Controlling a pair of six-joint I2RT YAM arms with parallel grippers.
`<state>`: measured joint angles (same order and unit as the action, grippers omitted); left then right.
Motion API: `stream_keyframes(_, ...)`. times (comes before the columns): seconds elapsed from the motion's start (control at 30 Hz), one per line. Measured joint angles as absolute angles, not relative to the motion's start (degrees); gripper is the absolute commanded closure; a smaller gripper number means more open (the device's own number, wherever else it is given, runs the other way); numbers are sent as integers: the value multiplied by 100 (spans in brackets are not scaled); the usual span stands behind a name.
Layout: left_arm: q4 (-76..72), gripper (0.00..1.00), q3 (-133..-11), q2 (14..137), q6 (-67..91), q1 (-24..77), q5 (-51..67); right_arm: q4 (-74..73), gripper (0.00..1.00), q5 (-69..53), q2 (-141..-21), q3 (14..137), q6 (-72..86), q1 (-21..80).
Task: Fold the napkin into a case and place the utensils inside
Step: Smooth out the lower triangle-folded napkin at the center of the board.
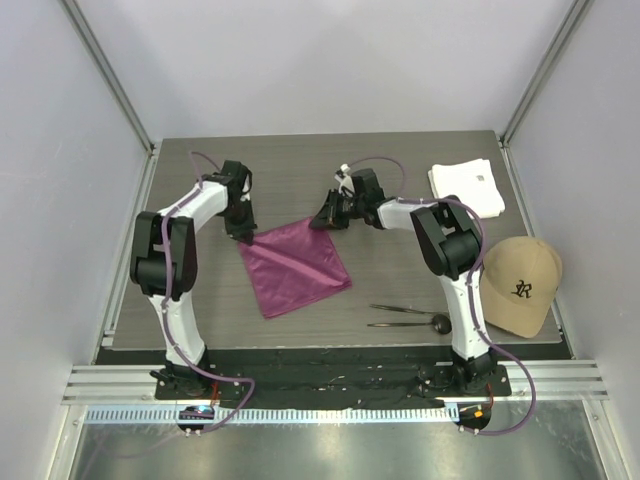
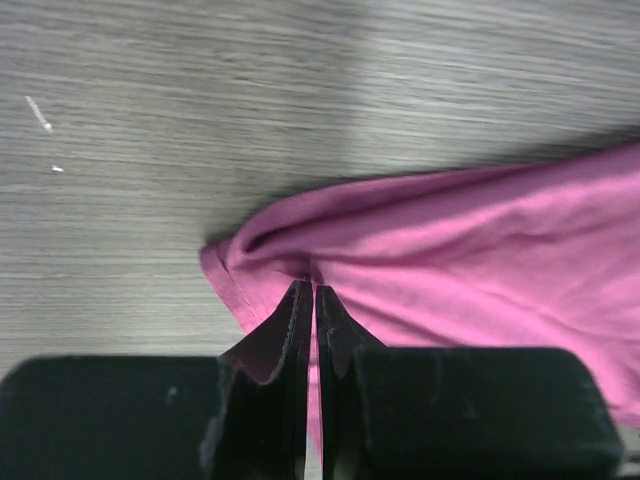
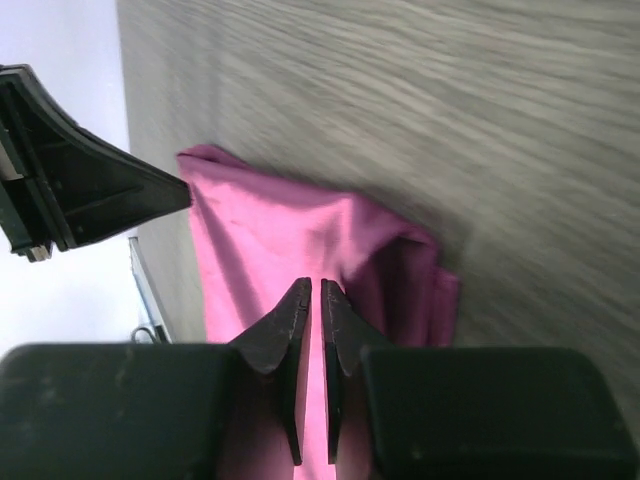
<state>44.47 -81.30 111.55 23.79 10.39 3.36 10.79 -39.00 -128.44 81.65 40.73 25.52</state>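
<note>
The magenta napkin lies as a flat tilted square in the middle of the table. My left gripper is at its far left corner. In the left wrist view the jaws are closed to a thin slit on the napkin, which puckers at the tips. My right gripper is at the far right corner, its jaws closed on the napkin beside a doubled-over fold. The two dark utensils lie side by side to the napkin's right, the spoon's round head at their right end.
A folded white cloth lies at the back right. A tan cap sits at the table's right edge, just to the right of the right arm. The left gripper's black finger shows at the left of the right wrist view.
</note>
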Motion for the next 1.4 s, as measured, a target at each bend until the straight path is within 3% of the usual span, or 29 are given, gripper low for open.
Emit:
stream_keyframes(0.1,4480,88,-8112,11240,2333,1057,64,1015,84,-3924,-12982,8182,3909,2493)
stream_keyframes(0.13,4504,81,-8117,11242,2309,1085,-58,941,83,-3918,-13008,8187,3846,2462)
stream_keyframes(0.23,4617,72,-8189,11190,2211,1205,-405,753,76,-3907,-12986,8243,3645,2379)
stream_keyframes(0.27,4633,72,-8195,11124,2209,1284,-454,687,68,-3865,-12943,8246,3583,2370)
stream_keyframes(0.43,4449,83,-7743,10012,2495,1994,-150,64,53,-3387,-12285,7933,3286,2357)
stream_keyframes(0.6,3835,88,-6163,8493,3258,2547,650,-180,55,-3234,-11340,7360,3155,2526)
stream_keyframes(0.77,3336,92,-4851,8503,3822,2740,786,346,64,-3509,-10648,6149,3304,2810)
stream_keyframes(1.1,2906,90,-3804,7881,4469,2746,648,325,64,-3544,-10477,5159,3138,2679)
stream_keyframes(1.2,3048,77,-3579,7428,4552,2749,644,102,60,-3441,-10184,5076,2976,2637)
stream_keyframes(1.27,3203,73,-3564,7041,4637,2749,681,-97,48,-3358,-9861,4991,2904,2617)
stream_keyframes(1.33,3352,62,-3616,6678,4672,2749,690,-248,38,-3242,-9494,4877,2897,2609)
stream_keyframes(1.4,3581,56,-3769,6331,4735,2749,685,-379,33,-3079,-9085,4757,2923,2611)
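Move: The magenta napkin's middle is about 12 cm to the left hand's right and 7 cm back, and some 6 cm to the right hand's left and 12 cm back, a centimetre or two below both. Its near left corner is roughly 23 cm back and 5 cm right of the left hand; its near right corner is 18 cm back and 8 cm right of the right hand. From the right hand, the thin utensil is 25 cm back and 21 cm right, the spoon 29 cm back and 21 cm right. Outward first: low at the napkin's far corners, the nearly shut fingers part a little, left hand leftward, right hand rightward. Both then lift and swing back in an arc towards the near corners, the left about 19 cm and also rightward, the right some 15 cm. There they dip low again, the right sweeping rightward over the edge, and finally rise with fingers opening. ##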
